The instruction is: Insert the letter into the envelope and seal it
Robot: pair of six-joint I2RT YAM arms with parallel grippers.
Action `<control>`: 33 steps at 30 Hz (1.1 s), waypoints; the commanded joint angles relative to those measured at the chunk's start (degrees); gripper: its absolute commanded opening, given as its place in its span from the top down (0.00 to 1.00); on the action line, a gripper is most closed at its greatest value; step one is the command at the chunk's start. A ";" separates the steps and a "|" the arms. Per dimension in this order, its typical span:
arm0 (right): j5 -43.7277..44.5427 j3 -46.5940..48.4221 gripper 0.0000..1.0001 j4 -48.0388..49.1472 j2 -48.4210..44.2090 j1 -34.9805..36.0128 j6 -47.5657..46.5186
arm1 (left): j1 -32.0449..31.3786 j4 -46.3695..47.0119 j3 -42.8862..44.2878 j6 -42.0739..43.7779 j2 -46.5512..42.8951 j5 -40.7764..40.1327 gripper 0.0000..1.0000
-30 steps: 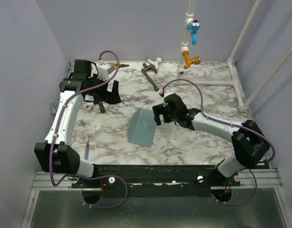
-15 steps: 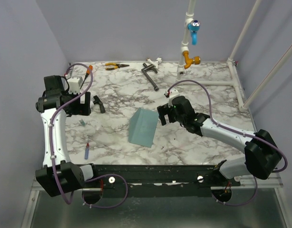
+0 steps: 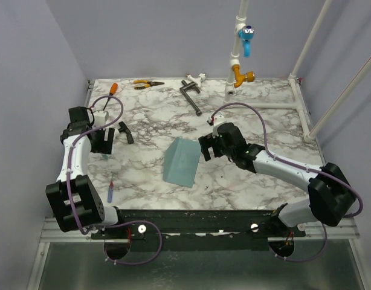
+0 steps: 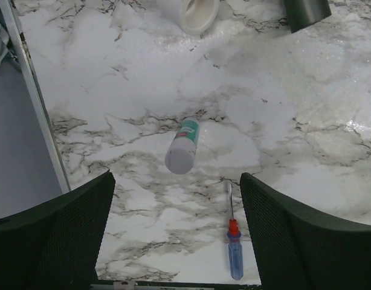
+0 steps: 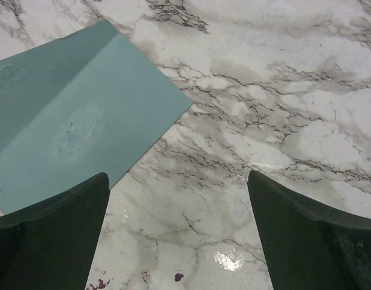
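The teal-blue envelope (image 3: pixel 180 163) lies in the middle of the marble table with a crease across it; in the right wrist view the envelope (image 5: pixel 70 115) fills the upper left. The letter is out of view. My right gripper (image 3: pixel 205 150) hovers just right of the envelope, open and empty; its jaws (image 5: pixel 176 241) stand wide over bare marble beside the envelope's edge. My left gripper (image 3: pixel 101 144) is at the table's left side, far from the envelope. It (image 4: pixel 176 232) is open with nothing between the fingers.
Below the left gripper lie a teal-and-white tube (image 4: pixel 184 147) and a blue screwdriver (image 4: pixel 234 244). A white roll (image 4: pixel 188 11) and a black part (image 3: pixel 125 132) sit nearby. Pliers (image 3: pixel 146 83), an orange-handled screwdriver (image 3: pixel 111 90), a black tool (image 3: pixel 190 96) and a valve pipe (image 3: pixel 243 54) line the back.
My left arm has swung from the table's back left toward the near left edge, and its gripper now hangs over the small tube. The right gripper has barely shifted; the envelope is unmoved.
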 commanded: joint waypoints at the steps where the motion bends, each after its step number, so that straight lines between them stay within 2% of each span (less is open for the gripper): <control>1: -0.11 0.33 0.00 0.12 1.46 -0.15 -1.44 | -0.13 7.66 -2.73 2.71 1.56 -3.40 0.24; 3: 0.46 0.37 0.00 0.04 1.60 -0.19 -1.91 | -0.20 9.81 -3.34 2.89 2.78 -5.60 0.39; 4: 0.69 0.43 0.00 0.06 1.78 -0.20 -2.08 | -0.31 10.96 -3.19 2.60 3.69 -6.57 0.41; 14: 3.34 0.33 0.00 -0.24 2.60 -0.17 -3.18 | -1.80 10.96 -3.27 1.49 5.86 -3.28 0.39; 27: 4.76 0.57 0.00 -0.46 3.30 -0.14 -3.71 | -2.15 8.41 -2.12 -0.02 9.16 -1.28 0.65; 31: 4.92 0.51 0.00 -0.58 2.98 -0.22 -3.80 | -2.16 7.56 -2.13 -0.19 9.15 -0.99 0.66; 33: 5.03 0.46 0.00 -0.59 2.92 -0.16 -3.87 | -2.20 7.20 -2.22 -0.14 8.92 -0.67 0.71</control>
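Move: The glue stick stands on end about 2 cm ahead of my open left hand, laterally in line, its middle some 6 cm below. On the table around it, roughly 10 cm below that hand: the white pipe piece about 10 cm ahead and 2 cm right, the dark pipe 12 cm ahead and 8 cm right, the small screwdriver 8 cm back and 3 cm right. From my idle right hand the glue stick is about 36 cm left, level fore and aft. I sink my left hand about 5 cm over the glue stick, easing some 2 cm forward and swinging slightly left then mostly back. My fingers narrow from nearly wide open to about a third, pausing partway, and end with the glue stick between their pads, just about pinching it below its top. ##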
